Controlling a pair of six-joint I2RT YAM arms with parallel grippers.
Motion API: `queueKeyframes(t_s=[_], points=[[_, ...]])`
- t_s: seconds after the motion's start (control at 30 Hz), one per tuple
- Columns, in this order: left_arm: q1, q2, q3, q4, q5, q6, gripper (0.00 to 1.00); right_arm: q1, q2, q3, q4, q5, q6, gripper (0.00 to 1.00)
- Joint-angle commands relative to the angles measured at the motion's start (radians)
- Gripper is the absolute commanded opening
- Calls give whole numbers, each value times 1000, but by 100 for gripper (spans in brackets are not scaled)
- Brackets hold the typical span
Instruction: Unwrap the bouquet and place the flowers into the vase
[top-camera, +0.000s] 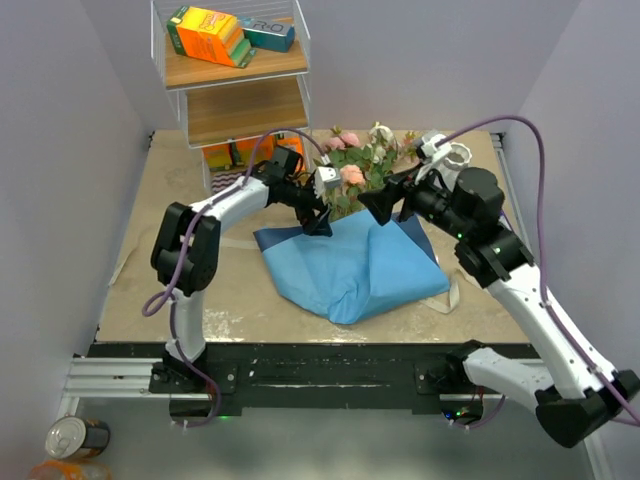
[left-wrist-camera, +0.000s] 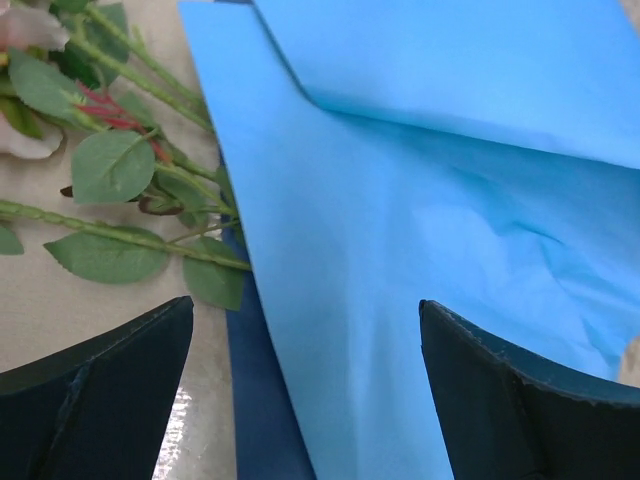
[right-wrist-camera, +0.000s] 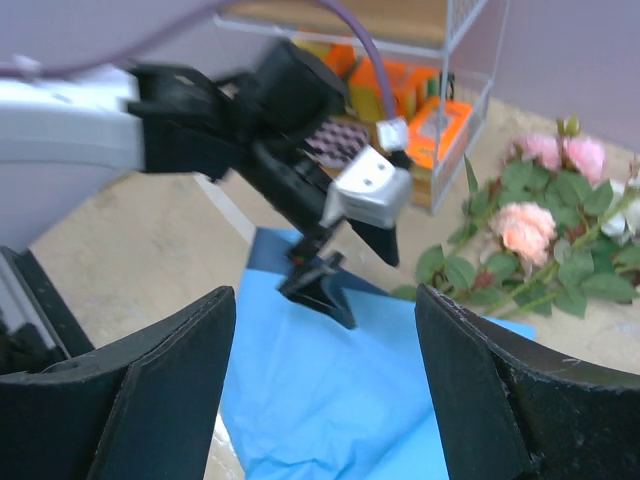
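The blue wrapping paper lies loosely folded over itself mid-table, with nothing wrapped in it. The flowers, pink, peach and cream roses on green stems, lie on the table just behind it; their stems and blooms show in both wrist views. My left gripper is open, low over the paper's far left edge, jaws astride that edge without gripping. My right gripper hangs open above the paper's far side, empty, facing the left gripper. A white wavy rim, probably the vase, shows behind the right arm.
A wire shelf rack stands at the back left, with an orange box and a teal box on top and orange boxes at table level. A loose beige ribbon lies right of the paper. A can sits off the table, bottom left.
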Motion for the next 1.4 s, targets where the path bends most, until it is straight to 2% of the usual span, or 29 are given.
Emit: queueKeyframes(t_s=[0.0,0.03,0.17,0.33,0.5,0.53,0.6,0.63,0.87,1.0,1.23,1.37], points=[[-23,68,75,49,-87,-57,99,0,-83,-11,18,-59,53,75],[-27,97,103,35,-89,-54,99,0,-104,-11,13,-65,55,75],[-50,177,186,-64,-81,-25,77,0,-128,2,-2,-68,64,75],[-61,191,192,-72,-73,-19,73,0,-122,41,-11,-87,67,73],[-60,223,252,-148,-49,13,41,2,-125,65,-27,-87,67,72],[-61,232,261,-158,-44,12,27,0,-125,68,-28,-87,67,72],[-60,230,275,-173,-47,10,12,0,-126,70,-28,-87,67,72],[-61,218,275,-173,-46,10,0,0,-126,70,-31,-87,69,72],[-66,137,267,-213,-24,33,0,0,-118,105,-40,-79,65,71],[-69,18,240,-251,8,59,0,-1,-115,154,-74,-33,41,71],[-106,-277,152,-337,88,137,0,-2,-88,239,-160,200,13,73],[-146,-417,77,-461,114,234,0,-1,-68,272,-215,329,15,74]])
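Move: The left hand, open, hovers over the far edge of the wrapper beside the stems; the bit of edge it goes for lies about 1 cm ahead, 3 cm to its right and 6 cm below. The flower heads are some 12 cm ahead and 10 cm to its right, the vase about 3 cm ahead and 23 cm right. From the raised right hand that edge lies roughly 9 cm ahead, 6 cm left and 30 cm down. Down about 5 cm and slightly right goes the left hand onto the wrapper's far edge; its fingers close from wide open to pinch the blue paper beside the stems. It then lifts some 20 cm, speeding up and drawing back towards the base, still pinching. The right hand, empty and open, rises about 10 cm and drifts right. ##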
